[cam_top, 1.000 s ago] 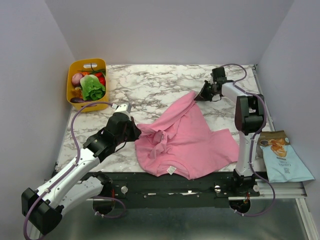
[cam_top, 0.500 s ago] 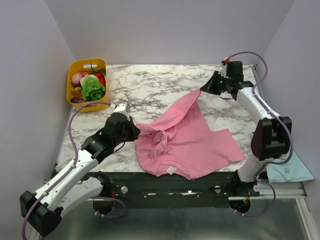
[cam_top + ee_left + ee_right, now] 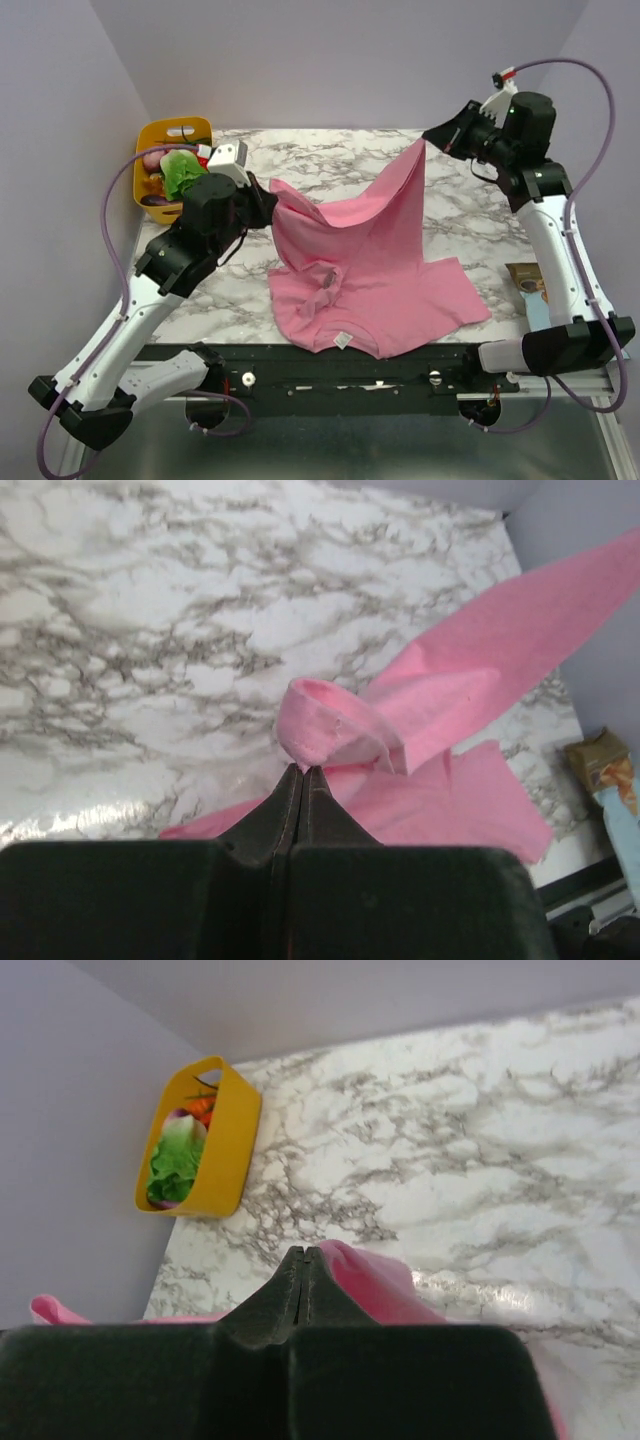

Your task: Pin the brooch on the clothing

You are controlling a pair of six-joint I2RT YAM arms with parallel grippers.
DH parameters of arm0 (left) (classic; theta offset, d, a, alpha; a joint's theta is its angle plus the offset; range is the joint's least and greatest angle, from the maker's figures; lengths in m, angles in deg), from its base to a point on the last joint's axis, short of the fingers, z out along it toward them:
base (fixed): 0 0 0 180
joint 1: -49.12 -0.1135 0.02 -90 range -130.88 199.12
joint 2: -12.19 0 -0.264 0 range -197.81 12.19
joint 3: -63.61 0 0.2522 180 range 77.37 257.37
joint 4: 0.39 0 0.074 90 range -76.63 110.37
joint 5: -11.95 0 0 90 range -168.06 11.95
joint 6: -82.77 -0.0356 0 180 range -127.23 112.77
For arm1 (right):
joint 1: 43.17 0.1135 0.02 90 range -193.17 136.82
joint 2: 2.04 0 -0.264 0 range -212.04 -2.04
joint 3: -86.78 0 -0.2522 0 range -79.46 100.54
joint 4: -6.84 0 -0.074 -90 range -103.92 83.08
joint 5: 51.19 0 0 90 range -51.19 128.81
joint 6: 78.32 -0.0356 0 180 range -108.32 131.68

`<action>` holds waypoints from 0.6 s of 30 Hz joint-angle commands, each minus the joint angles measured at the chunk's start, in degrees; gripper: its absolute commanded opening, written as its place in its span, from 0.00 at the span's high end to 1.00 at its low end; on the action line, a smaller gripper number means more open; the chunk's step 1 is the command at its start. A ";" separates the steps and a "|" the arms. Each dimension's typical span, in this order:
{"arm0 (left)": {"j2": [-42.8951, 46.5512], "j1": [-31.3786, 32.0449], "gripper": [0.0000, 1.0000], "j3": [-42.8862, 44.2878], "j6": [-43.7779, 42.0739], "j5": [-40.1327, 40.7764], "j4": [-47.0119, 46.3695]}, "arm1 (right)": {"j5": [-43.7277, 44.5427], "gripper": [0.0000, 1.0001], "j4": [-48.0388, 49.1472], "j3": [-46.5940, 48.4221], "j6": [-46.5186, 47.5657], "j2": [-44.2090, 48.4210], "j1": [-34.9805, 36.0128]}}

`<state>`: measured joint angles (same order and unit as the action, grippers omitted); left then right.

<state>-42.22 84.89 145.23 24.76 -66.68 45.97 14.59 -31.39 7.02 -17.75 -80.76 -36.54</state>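
The clothing [image 3: 370, 260], a pink T-shirt, has its far edge raised off the marble table while its near part, with a small white label [image 3: 342, 340], still lies on the table. My left gripper [image 3: 268, 186] is shut on the raised left corner. A rolled fold of pink fabric [image 3: 330, 725] sits at its closed tips [image 3: 303, 770]. My right gripper [image 3: 428, 138] is shut on the raised right corner, high near the back wall. In the right wrist view the cloth [image 3: 375, 1280] bulges beside the closed tips [image 3: 303, 1252]. The brooch is out of view.
A yellow basket [image 3: 190, 124] of vegetables stands at the back left, close behind the left wrist, and shows in the right wrist view [image 3: 228, 1150]. A snack bag [image 3: 528, 282] lies at the right table edge, partly behind the right arm. Purple walls enclose three sides.
Both arms have risen and spread apart, lifting the shirt's far edge off the table. The left gripper moved up. The right gripper moved up and right.
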 commanded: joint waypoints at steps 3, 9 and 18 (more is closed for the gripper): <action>-7.71 0.00 1.00 20.19 -6.49 6.02 2.47 | 3.22 0.99 -8.65 16.69 2.27 4.19 -0.31; -15.09 -0.09 1.00 39.70 -10.71 6.82 6.59 | 7.17 0.99 -12.18 29.86 4.20 5.24 -0.39; -17.75 -0.09 1.00 59.05 -15.99 8.49 11.17 | 13.07 0.99 -13.41 40.96 5.96 6.82 -0.39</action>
<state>-60.56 84.87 198.75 12.76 -60.58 54.95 24.05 -43.19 44.89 -13.12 -75.36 -36.54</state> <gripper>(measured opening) 0.008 0.011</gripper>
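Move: Both my hands already hold the pink clothing by its far edge, up in the air. From my left hand the collar tag lies about 17 cm back, 13 cm right and 32 cm below; the vegetable basket some 24 cm ahead and 30 cm left, 27 cm below. From my right hand the tag is roughly 30 cm back, 16 cm left and 35 cm down, the snack bag 25 cm back and 38 cm right, 34 cm below. I can't place the brooch. I keep hoisting the clothing fast with both hands, each rising about 25 cm away from the table with its shut fingers still pinching its end of the edge. My right hand also draws back some 11 cm and a little right; my left eases slightly forward, then back again and a bit left, so the hands part. Both tip their fingertips upward, around 30 degrees. ##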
